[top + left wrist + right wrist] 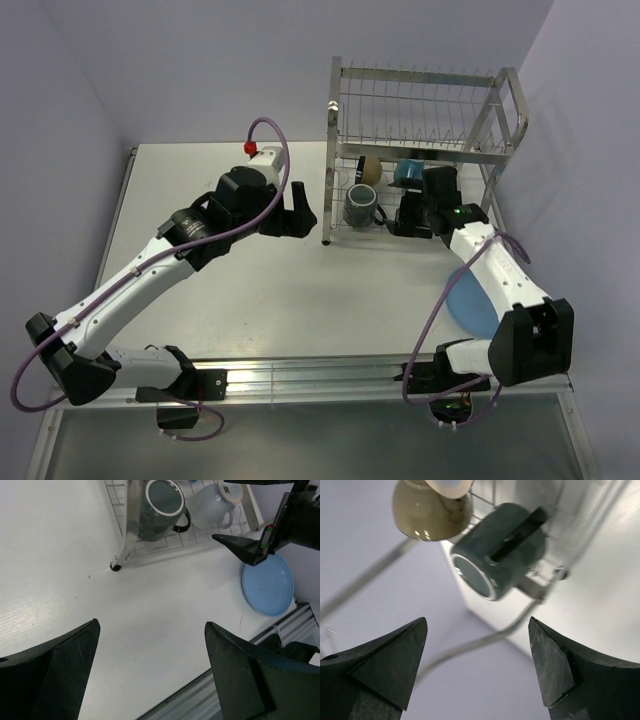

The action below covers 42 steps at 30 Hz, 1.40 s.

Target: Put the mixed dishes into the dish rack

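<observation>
The dish rack stands at the back right. On its lower tier lies the dark grey mug, with the tan bowl and the light blue mug behind it. A white mug lies beside the grey one. On the table under my right arm rests the light blue plate. My right gripper is open and empty at the rack's front, just right of the grey mug. My left gripper hangs open and empty just left of the rack.
The rack's steel leg and foot stand close in front of my left gripper. A curved rack wire crosses between my right fingers' view. The table's metal front rail runs along the near edge; walls close in behind and right.
</observation>
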Each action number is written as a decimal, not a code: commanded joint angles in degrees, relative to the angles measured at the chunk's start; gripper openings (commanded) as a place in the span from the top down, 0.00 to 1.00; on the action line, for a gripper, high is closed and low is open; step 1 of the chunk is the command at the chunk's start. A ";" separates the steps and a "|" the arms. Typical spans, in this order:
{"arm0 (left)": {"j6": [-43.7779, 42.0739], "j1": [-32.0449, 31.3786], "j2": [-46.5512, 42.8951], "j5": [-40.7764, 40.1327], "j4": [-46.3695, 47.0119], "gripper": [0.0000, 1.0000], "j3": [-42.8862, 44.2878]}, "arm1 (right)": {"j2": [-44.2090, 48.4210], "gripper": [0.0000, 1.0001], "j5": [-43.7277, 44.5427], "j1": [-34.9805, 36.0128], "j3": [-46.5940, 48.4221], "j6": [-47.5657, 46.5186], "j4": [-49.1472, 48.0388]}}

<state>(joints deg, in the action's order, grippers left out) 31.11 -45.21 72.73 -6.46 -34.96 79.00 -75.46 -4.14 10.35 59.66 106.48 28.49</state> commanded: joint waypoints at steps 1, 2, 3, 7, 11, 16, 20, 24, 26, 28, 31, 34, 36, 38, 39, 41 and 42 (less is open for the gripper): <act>0.26 0.04 2.76 6.45 -0.02 0.09 1.68 | 4.88 0.11 4.05 -0.15 1.60 -16.41 11.21; 0.61 -0.14 4.25 9.94 0.41 0.10 1.68 | 6.36 0.12 5.97 -0.15 2.04 -19.78 13.50; 0.79 -0.49 4.96 11.54 0.77 0.10 1.68 | 7.16 0.14 7.12 0.02 3.00 -23.12 15.70; 1.93 -1.63 8.83 16.47 2.00 0.12 2.91 | 12.96 0.21 14.76 0.81 4.24 -36.57 29.73; 2.20 -2.95 9.98 17.00 4.11 0.12 2.65 | 18.05 0.27 23.55 0.73 5.73 -41.26 39.78; 1.85 -2.95 8.14 18.06 5.95 0.12 -0.59 | 20.79 0.35 28.15 -4.71 -0.05 -37.92 45.51; 1.41 -2.95 4.27 18.15 7.10 0.12 -6.83 | 22.29 0.83 24.45 -14.02 -9.97 -38.80 42.18; -0.44 -2.95 0.75 16.31 6.13 0.11 -9.39 | 21.24 1.00 22.69 -23.96 -14.22 -43.09 38.23; -1.32 -2.78 -1.00 15.34 5.78 0.11 -10.62 | 19.13 1.00 24.60 -26.34 -14.13 -43.63 36.55; -2.02 -2.51 -2.15 15.07 5.52 0.11 -11.15 | 16.16 1.00 26.28 -26.78 -14.04 -44.42 33.93; -2.98 -1.90 -3.29 14.98 4.99 0.10 -12.03 | 11.06 1.00 27.34 -27.05 -14.31 -44.34 30.76; -4.04 -1.02 -4.08 14.63 4.20 0.09 -12.56 | 6.49 1.00 25.59 -26.96 -15.45 -43.29 27.42; -4.39 -0.14 -4.44 14.02 3.24 0.09 -12.91 | 4.81 1.00 22.88 -26.96 -17.46 -42.15 24.96; -4.48 0.99 -4.88 13.93 2.62 0.08 -13.70 | 2.52 1.00 20.85 -26.96 -19.92 -41.79 23.11; -4.40 1.44 -4.96 14.02 2.27 0.08 -14.05 | 1.82 1.00 19.71 -26.79 -20.71 -41.70 22.32; -4.39 2.49 -4.79 14.45 1.30 0.08 -14.84 | 0.58 1.00 16.63 -26.00 -22.91 -41.18 20.12; -4.48 2.84 -4.62 14.54 1.04 0.08 -15.19 | 0.32 1.00 15.58 -24.43 -23.62 -40.74 19.24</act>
<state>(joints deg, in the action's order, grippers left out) 28.08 -43.59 69.23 8.54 -32.64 64.71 -74.39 15.00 -15.88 38.13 63.90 52.05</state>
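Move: Behind and to the right of the right hand lies the blue plate, its middle about 20 cm back, 25 cm right and 19 cm below. The pale mug in the rack is some 3 cm ahead, 5 cm right and 12 cm below that hand; the dark green mug is 8 cm left, 3 cm ahead and equally low. From the left hand the plate is roughly 48 cm right, 10 cm back and 29 cm down. Leaving the rack empty, the right hand swings back and right at about its own height, then sinks to the plate's left rim, some 20 cm back and 18 cm each right and down overall; its slanting fingers turn nearly straight down and shut fully. The left hand sinks about 8 cm, drawing back 5, swaying right and returning, still open. ##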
